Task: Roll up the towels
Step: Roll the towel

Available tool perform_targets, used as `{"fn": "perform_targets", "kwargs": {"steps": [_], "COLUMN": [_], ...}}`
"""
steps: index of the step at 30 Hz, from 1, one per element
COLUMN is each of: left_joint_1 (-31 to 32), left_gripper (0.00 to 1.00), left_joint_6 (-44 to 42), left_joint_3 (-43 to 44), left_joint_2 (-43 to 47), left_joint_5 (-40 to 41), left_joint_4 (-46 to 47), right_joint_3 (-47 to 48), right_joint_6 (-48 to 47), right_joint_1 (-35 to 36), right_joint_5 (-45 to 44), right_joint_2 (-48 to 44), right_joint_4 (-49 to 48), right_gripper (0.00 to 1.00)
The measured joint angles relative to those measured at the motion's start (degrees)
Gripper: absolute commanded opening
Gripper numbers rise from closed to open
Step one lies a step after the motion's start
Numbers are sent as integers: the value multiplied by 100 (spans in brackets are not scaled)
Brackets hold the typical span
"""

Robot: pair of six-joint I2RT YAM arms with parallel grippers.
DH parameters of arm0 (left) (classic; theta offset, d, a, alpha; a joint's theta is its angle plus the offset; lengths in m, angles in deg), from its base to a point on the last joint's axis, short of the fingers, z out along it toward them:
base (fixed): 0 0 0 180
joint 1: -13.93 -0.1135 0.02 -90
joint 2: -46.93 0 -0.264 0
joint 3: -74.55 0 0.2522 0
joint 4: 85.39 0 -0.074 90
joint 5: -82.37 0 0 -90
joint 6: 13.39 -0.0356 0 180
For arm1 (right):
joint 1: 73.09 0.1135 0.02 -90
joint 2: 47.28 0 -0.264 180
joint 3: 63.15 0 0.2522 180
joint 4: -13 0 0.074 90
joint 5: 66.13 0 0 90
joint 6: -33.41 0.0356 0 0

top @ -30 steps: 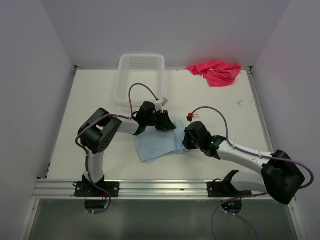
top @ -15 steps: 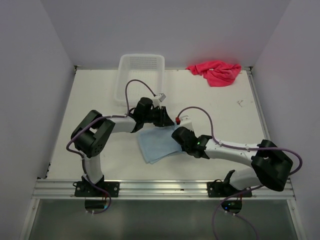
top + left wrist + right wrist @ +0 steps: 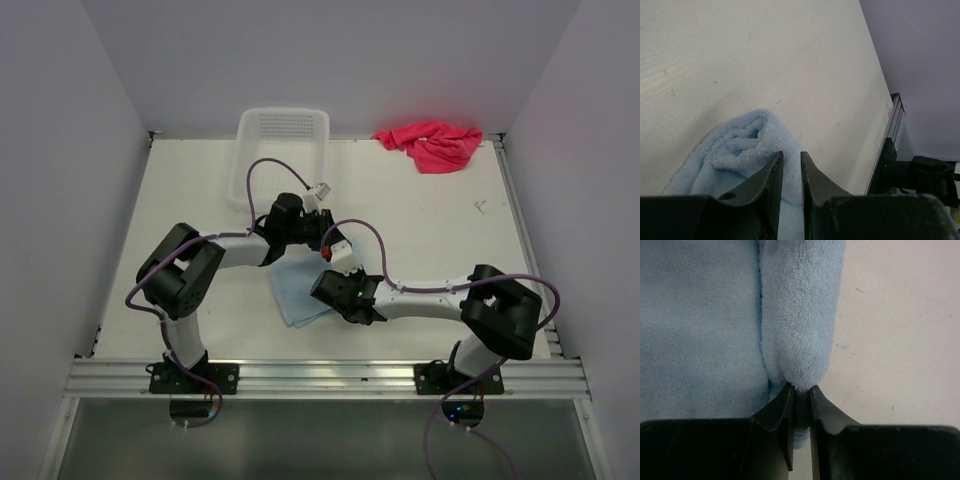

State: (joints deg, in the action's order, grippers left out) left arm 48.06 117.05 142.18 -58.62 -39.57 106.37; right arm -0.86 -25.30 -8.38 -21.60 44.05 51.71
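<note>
The light blue towel [image 3: 295,297] lies partly rolled on the table between both arms. Its rolled end [image 3: 742,142] shows in the left wrist view, just ahead of my left gripper [image 3: 791,155], whose jaws stand close together with nothing in the narrow gap. My left gripper [image 3: 326,238] sits at the towel's far edge. My right gripper [image 3: 800,388] is shut on a thick fold of the blue towel [image 3: 800,315], and it lies over the towel's right side [image 3: 324,289]. The pink-red towel [image 3: 432,143] lies crumpled at the back right.
A white mesh basket [image 3: 283,150] stands at the back, left of centre. White walls close in the table on three sides. The aluminium rail [image 3: 320,378] with both arm bases runs along the near edge.
My right arm has swept leftward, turning about its fingers, which stayed nearly in place, so the towel is about as wide as before. My left gripper has shifted slightly and closed a little.
</note>
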Motion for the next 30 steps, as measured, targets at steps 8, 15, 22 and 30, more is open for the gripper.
{"fn": "perform_targets", "kwargs": {"steps": [8,15,22,30], "left_joint_1": [0,92,245,273], "left_gripper": [22,21,3,0], "left_joint_6": [232,350,308,85], "left_joint_3": [-271,-297,-94,52], "left_joint_2": [4,0,-372,-629], "left_joint_5": [-127,-170,-39,291], "left_joint_4": [262,490,361,-306], "right_joint_3": [372,527,546,546], "right_joint_6": [133,173,219,221], "right_joint_1": [92,140,151,155], "right_joint_5": [-190,-308,-334,-302], "right_joint_2": [372,595,616,616], "right_joint_4": [341,470,507,485], "right_gripper": [0,0,0,15]}}
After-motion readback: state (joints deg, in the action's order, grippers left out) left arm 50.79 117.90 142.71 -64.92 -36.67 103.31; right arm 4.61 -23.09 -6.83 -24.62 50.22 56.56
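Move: Just below the left fingertips, roughly 6 cm down, lies the far end of the rolled-up edge of the blue towel, some 3 cm to their right and 1 cm back. The towel's flat part stretches about 10 cm back and 9 cm left of that hand; the white basket stands 19 cm ahead and 14 cm left. The right hand already pinches the roll's near end, with its far end about 9 cm straight ahead and 2 cm lower. Easing back a couple of centimetres first, the left hand then drops about 5 cm to the far part of the blue roll, shutting its part-open fingers on the way down and tipping them some 10 degrees further down, so that the closed tips come against the roll's flat-towel side. The right hand keeps its pinch on the near end, creeping about 1 cm left. ##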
